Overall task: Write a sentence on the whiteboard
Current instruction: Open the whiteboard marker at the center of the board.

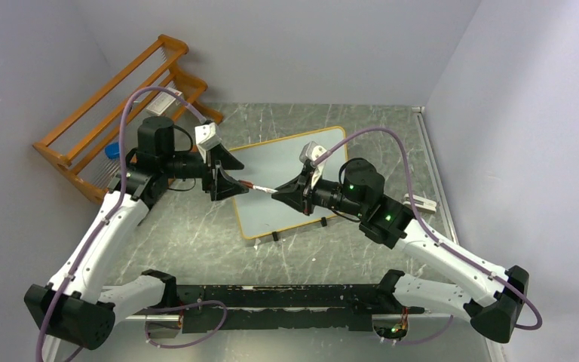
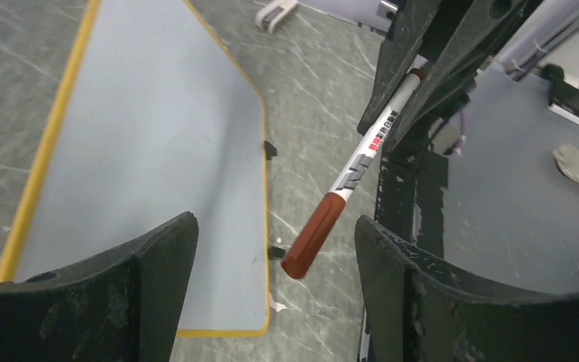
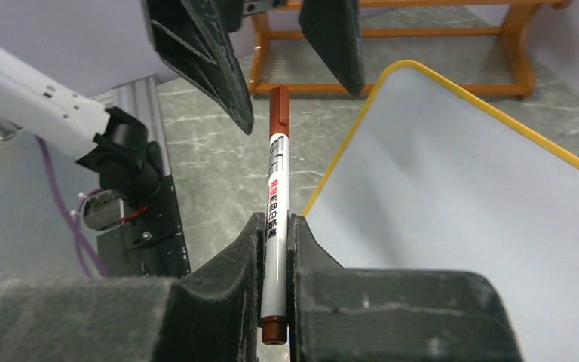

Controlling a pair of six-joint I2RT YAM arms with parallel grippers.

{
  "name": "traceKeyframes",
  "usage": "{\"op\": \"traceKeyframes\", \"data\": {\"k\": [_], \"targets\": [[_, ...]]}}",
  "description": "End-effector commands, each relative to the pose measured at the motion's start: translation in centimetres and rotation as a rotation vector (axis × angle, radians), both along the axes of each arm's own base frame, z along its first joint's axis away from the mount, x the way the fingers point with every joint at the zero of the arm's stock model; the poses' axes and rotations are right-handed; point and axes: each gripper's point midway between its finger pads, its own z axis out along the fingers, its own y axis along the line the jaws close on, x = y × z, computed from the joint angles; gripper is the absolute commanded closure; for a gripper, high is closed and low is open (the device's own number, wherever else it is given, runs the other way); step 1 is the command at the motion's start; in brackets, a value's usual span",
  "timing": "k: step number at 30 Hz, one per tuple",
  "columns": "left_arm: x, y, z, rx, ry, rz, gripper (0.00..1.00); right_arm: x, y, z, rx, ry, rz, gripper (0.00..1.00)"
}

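The whiteboard [image 1: 271,211] lies flat on the table with a yellow-wood rim; its surface is bare [image 2: 143,151] [image 3: 460,173], and no sentence shows on it. My right gripper [image 1: 283,190] [image 3: 275,220] is shut on a white marker [image 1: 260,188] [image 3: 277,188] with a red-brown cap, held level above the board's left edge. The cap [image 2: 313,237] points at my left gripper [image 1: 235,179] [image 2: 275,226]. That gripper is open, and the cap's end lies between its fingers without touching them.
An orange wooden rack [image 1: 121,98] stands at the back left, with a blue object [image 1: 113,151] under it. A small white object [image 1: 422,202] lies right of the board. A black strip [image 1: 286,302] runs along the near edge. Grey walls close in on three sides.
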Motion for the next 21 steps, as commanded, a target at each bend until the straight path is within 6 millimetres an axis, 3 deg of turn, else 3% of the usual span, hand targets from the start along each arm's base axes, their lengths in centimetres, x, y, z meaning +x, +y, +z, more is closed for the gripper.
{"op": "traceKeyframes", "data": {"k": [1, 5, 10, 16, 18, 21], "targets": [[-2.6, -0.6, 0.1, 0.012, -0.014, -0.178, 0.21, -1.5, 0.1, 1.2, 0.024, -0.028, 0.092, 1.0], [-4.1, -1.5, -0.8, 0.022, 0.034, -0.279, 0.27, -1.7, 0.3, 1.3, 0.029, -0.041, 0.111, 1.0], [-5.0, -2.1, -1.8, 0.06, 0.053, -0.333, 0.48, -2.0, 0.5, 1.2, 0.029, -0.045, 0.135, 1.0], [-5.8, -2.2, -1.3, 0.034, 0.035, -0.377, 0.68, -2.1, 0.6, 0.4, 0.011, -0.034, 0.147, 1.0], [-5.9, -2.2, -1.2, 0.029, 0.031, -0.379, 0.71, -2.2, 0.6, 0.1, 0.008, -0.03, 0.154, 1.0], [-6.2, -2.2, -0.7, 0.015, 0.028, -0.387, 0.66, -2.5, 0.6, -0.3, -0.003, -0.046, 0.178, 1.0]]}}
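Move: The marker is already in the right fingers, its brown cap roughly 8 cm to that hand's left, 3 cm ahead and about 1 cm lower. From the wide-open left hand the cap lies some 3 cm to the right, 2 cm back and 3 cm below. The whiteboard's middle is about 18 cm ahead of the left hand, 13 cm right and 30 cm down; its nearer dark clip is straight below-right, about 8 cm right and as low. Backward and down, with a slight shift to the right, the left hand travels about 6 cm to bring its fingers around the cap, turning clockwise some 20 degrees and narrowing from wide open to about a third. The right hand keeps its pinch on the barrel and eases back 2 cm, swinging slightly counter-clockwise. A gap still shows beside the cap. ##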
